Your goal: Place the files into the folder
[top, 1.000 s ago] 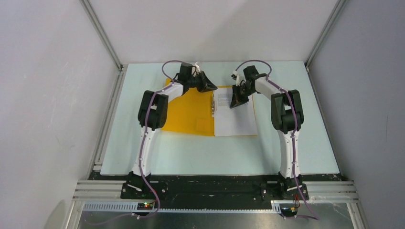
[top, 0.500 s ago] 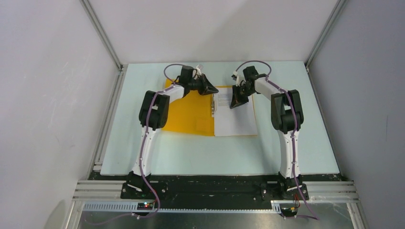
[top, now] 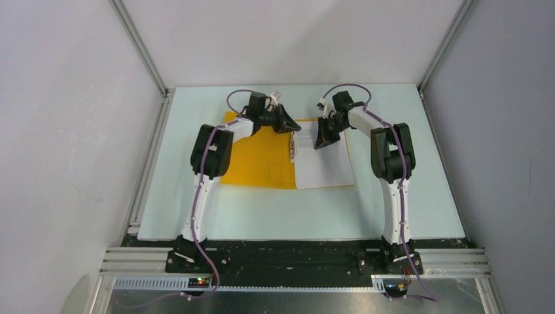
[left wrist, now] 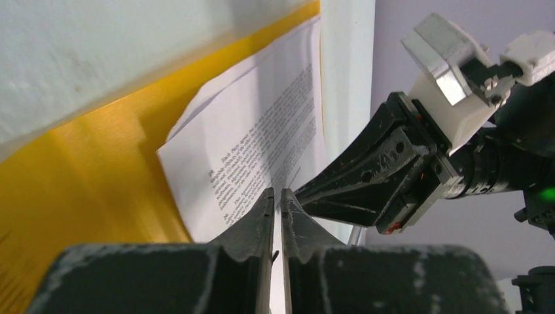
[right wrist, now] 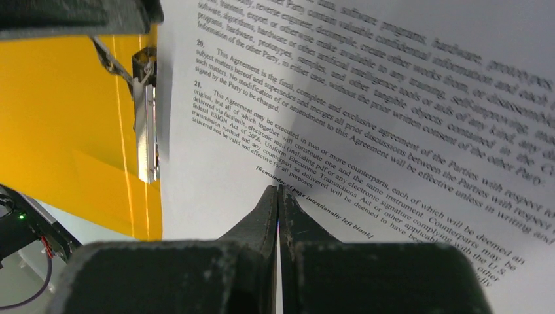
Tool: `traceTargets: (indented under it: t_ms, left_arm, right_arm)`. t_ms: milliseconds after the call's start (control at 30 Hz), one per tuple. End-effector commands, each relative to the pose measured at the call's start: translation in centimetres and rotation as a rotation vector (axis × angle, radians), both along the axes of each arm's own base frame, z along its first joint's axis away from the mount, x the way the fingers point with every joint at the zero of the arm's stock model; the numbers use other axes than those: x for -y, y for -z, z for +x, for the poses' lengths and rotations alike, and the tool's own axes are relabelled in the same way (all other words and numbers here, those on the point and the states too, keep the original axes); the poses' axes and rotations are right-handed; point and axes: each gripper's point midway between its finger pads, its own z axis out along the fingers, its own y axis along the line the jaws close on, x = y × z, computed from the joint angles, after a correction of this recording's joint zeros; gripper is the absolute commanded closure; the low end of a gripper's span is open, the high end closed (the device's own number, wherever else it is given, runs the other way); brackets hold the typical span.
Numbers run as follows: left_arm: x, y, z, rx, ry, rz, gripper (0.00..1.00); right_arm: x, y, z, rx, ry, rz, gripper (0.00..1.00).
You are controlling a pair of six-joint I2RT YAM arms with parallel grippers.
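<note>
The orange-yellow folder (top: 258, 157) (left wrist: 78, 176) (right wrist: 65, 118) lies open on the table. The white printed files (top: 325, 167) (left wrist: 255, 124) (right wrist: 366, 98) rest on its right half. My right gripper (top: 321, 142) (right wrist: 279, 188) is shut, with its tips down on the top sheet near the far edge. My left gripper (top: 290, 126) (left wrist: 277, 191) is at the files' far left corner, close to the right arm's fingers (left wrist: 366, 173). Its jaws are almost together with a thin slit between them. I make out nothing held. The sheet's corner curls up near it.
A metal clip (right wrist: 146, 118) (top: 292, 147) runs along the folder's spine beside the files. The pale table (top: 406, 196) has framed walls (top: 141, 46) on the left, right and far sides. Both arm bases (top: 196, 252) stand at the near edge.
My left gripper has moved slightly towards the near side of the table. The files have turned slightly. The right arm has barely moved.
</note>
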Motion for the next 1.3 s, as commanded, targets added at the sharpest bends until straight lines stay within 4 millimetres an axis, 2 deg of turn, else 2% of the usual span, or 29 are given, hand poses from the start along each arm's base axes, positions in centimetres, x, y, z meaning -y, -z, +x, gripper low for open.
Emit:
traceTargets:
  t_ms: [0,33,133,167,200,233,267,300,367,733,800,867,900,933,1000,1033,1067,1100,1133,1233,1267]
  left_arm:
    - [1.5,-4.6,-2.7,0.064,0.093,-0.049,0.87]
    - [1.5,-4.1,-3.3,0.056,0.101,-0.042,0.87]
    - [1.5,-4.9,-4.5,0.069,0.121,-0.042,0.87]
    - [1.5,-4.4,-5.1,0.056,0.127,-0.036,0.87]
    - [1.5,-5.0,-5.4,0.069,0.132,-0.038,0.87]
    - [1.4,-4.5,-6.0,0.068,0.14,-0.031,0.87]
    - [1.5,-5.2,-6.3,0.086,0.147,-0.032,0.87]
    - [1.4,-4.7,-6.9,0.089,0.156,-0.022,0.87]
    - [1.4,-5.4,-7.4,0.113,0.162,-0.017,0.87]
    - [2.6,-4.8,-8.9,0.127,0.172,0.015,0.8]
    - [2.6,-5.5,-8.9,0.159,0.171,0.02,0.76]
    - [2.2,-7.0,-8.3,0.219,0.141,0.035,0.6]
    - [1.7,-8.7,-7.6,0.265,0.101,0.045,0.57]
    - [1.2,-9.3,-7.1,0.295,0.065,0.066,0.5]
    - [-0.2,-13.4,-6.5,0.384,-0.01,0.083,0.43]
    - [-0.8,-13.8,-6.4,0.384,-0.034,0.103,0.41]
    - [-1.7,-15.0,-6.1,0.411,-0.081,0.128,0.39]
    - [-2.3,-14.8,-6.3,0.391,-0.101,0.157,0.38]
    - [-3.4,-15.2,-5.8,0.396,-0.163,0.206,0.37]
    - [-6.2,-11.9,-6.4,0.242,-0.264,0.354,0.38]
    - [-7.2,-10.0,-6.8,0.176,-0.294,0.419,0.39]
  right_arm:
    - [-0.3,1.0,0.4,0.002,0.008,-0.006,1.0]
    - [-0.3,1.0,0.5,0.005,0.009,-0.006,1.0]
    - [-0.4,1.1,0.7,0.008,0.008,-0.008,1.0]
    - [-0.4,1.1,0.7,0.009,0.009,-0.008,1.0]
    - [-0.3,1.2,0.7,0.009,0.01,-0.008,1.0]
    - [-0.4,1.2,0.7,0.011,0.009,-0.009,1.0]
    - [-0.4,1.2,0.8,0.013,0.008,-0.009,1.0]
    - [-0.5,1.2,0.7,0.013,0.008,-0.009,1.0]
    - [-0.5,1.2,0.7,0.014,0.007,-0.012,1.0]
    - [-0.4,1.1,0.9,0.014,0.01,-0.009,1.0]
    - [-0.6,0.4,1.1,0.023,0.009,0.011,1.0]
    - [-0.9,-1.0,1.6,0.046,0.01,0.039,1.0]
    - [-1.0,-2.4,2.0,0.073,0.012,0.051,1.0]
    - [-1.0,-3.2,2.2,0.084,0.015,0.061,1.0]
    - [-1.1,-5.6,2.6,0.129,0.022,0.081,0.98]
    - [-1.2,-7.2,2.7,0.156,0.023,0.093,0.96]
    - [-1.3,-7.9,2.7,0.163,0.027,0.103,0.91]
    - [-1.3,-9.0,2.5,0.181,0.028,0.112,0.88]
    - [-1.3,-9.5,2.4,0.182,0.033,0.118,0.8]
    - [-1.3,-10.5,1.6,0.174,0.044,0.128,0.7]
    - [-1.4,-10.7,1.4,0.167,0.049,0.132,0.67]
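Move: The metal clip on the folder's spine has its middle about 7 cm back from the left hand, only 1 cm to its left and some 3 cm lower. The paper stack's middle lies roughly 9 cm back and 10 cm to the right of that hand, and the yellow cover's middle about 8 cm back and 14 cm left. From the right hand, whose shut fingertips are already on the papers, the clip lies 9 cm left and 1 cm back. Draw the left gripper back about 9 cm along the spine, drifting slightly right and turning a little clockwise, its fingertips bearing on the clip's far end. Keep the right gripper's shut fingertips pressed on the papers meanwhile. Then open the left fingers, lift that hand some 13 cm clear while tilting it up, and raise the right about 4 cm, its fingers parting partway. ##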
